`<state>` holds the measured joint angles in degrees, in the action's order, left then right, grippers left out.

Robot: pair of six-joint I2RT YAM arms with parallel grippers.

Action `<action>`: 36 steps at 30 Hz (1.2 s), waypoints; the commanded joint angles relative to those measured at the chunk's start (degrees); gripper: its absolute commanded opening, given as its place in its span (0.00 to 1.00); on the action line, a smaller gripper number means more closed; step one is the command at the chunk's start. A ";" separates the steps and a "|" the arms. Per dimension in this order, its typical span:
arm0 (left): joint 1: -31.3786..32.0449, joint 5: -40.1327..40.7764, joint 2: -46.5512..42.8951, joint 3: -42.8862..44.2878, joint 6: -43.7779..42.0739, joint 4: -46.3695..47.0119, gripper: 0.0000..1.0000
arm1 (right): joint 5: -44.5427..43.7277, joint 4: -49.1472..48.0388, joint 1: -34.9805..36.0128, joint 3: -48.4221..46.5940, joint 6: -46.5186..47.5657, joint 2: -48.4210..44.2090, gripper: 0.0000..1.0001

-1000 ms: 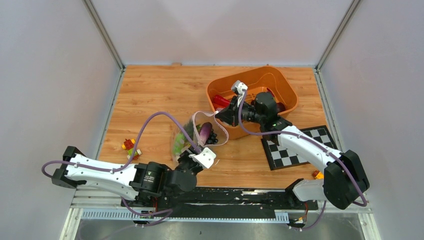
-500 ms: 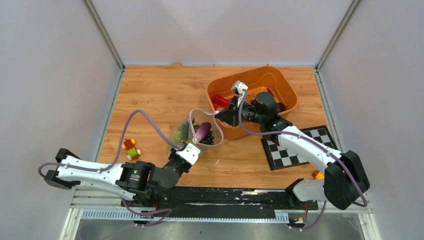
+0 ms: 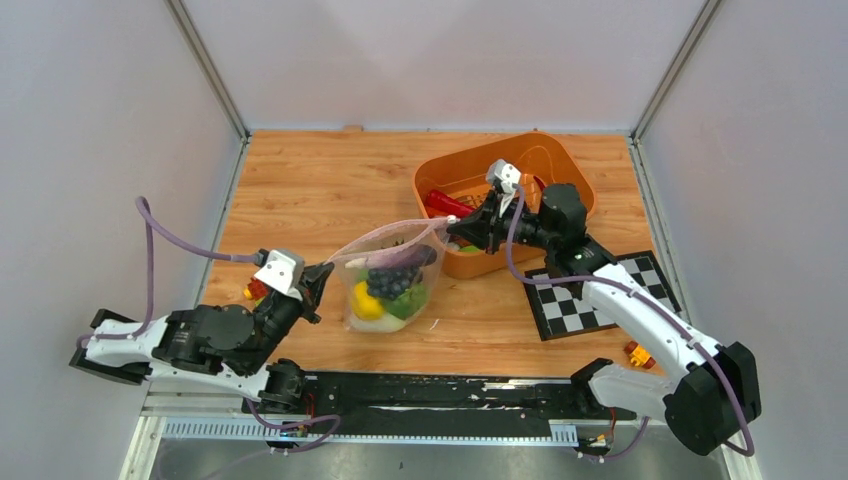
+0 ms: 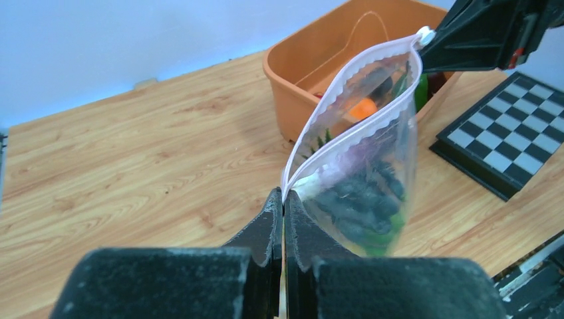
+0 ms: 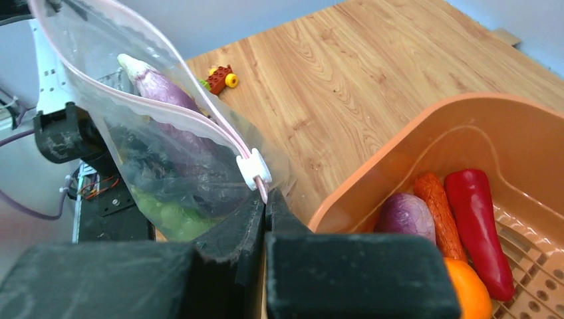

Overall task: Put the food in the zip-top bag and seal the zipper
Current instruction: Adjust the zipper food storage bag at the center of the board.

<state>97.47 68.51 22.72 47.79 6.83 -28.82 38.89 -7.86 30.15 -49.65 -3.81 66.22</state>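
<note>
The zip-top bag hangs stretched between my two grippers, left of the orange tub. It holds food: a yellow lemon, dark grapes, green pieces and a purple eggplant. My left gripper is shut on the left end of the bag's mouth. My right gripper is shut on the right end of the zipper, just past a white slider. The two zipper strips stand apart along the middle, so the mouth gapes.
The orange tub behind the right gripper holds a red pepper, a carrot, a purple onion and an orange. A chessboard lies at the right. Small toy blocks lie beside the left gripper.
My left arm has swung left with the bag's end, pulling the bag out long and taut. My right gripper has shifted slightly right, still holding the zipper end.
</note>
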 commanded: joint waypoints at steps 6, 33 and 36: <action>0.20 3.58 4.93 7.88 8.56 -13.77 0.00 | 13.63 8.80 -3.36 -0.99 9.96 -4.89 0.00; -26.83 -28.29 17.15 12.61 3.95 -5.21 0.00 | 19.43 30.16 -5.13 -6.15 20.79 -17.24 0.00; -27.11 -29.17 19.00 15.03 4.22 -7.05 0.00 | 15.94 30.30 -6.10 -6.47 19.36 -16.13 0.00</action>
<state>71.05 42.61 40.49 57.95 11.99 -36.38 56.66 25.47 25.30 -53.41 18.04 49.76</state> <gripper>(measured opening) 0.007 0.011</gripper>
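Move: The zip-top bag already hangs between my hands. Its filled middle is about 9 cm right of my left hand, 4 cm ahead and 10 cm below; from my right hand it is 9 cm left, 5 cm back and 9 cm below. From my right hand, the orange basket lies some 12 cm ahead and 12 cm right, 17 cm down, and the checkerboard some 26 cm right, 7 cm back and 21 cm below. Keeping my pinch on the zip end by the white slider, I draw my right hand back about 10 cm and 5 cm right, past the basket's near corner, turning it some 15 degrees counter-clockwise; it dips, then rises. My left hand keeps the other end, rolls and sinks slightly, then follows about 4 cm right and 3 cm forward, tipping down and lifting a little at the end. ##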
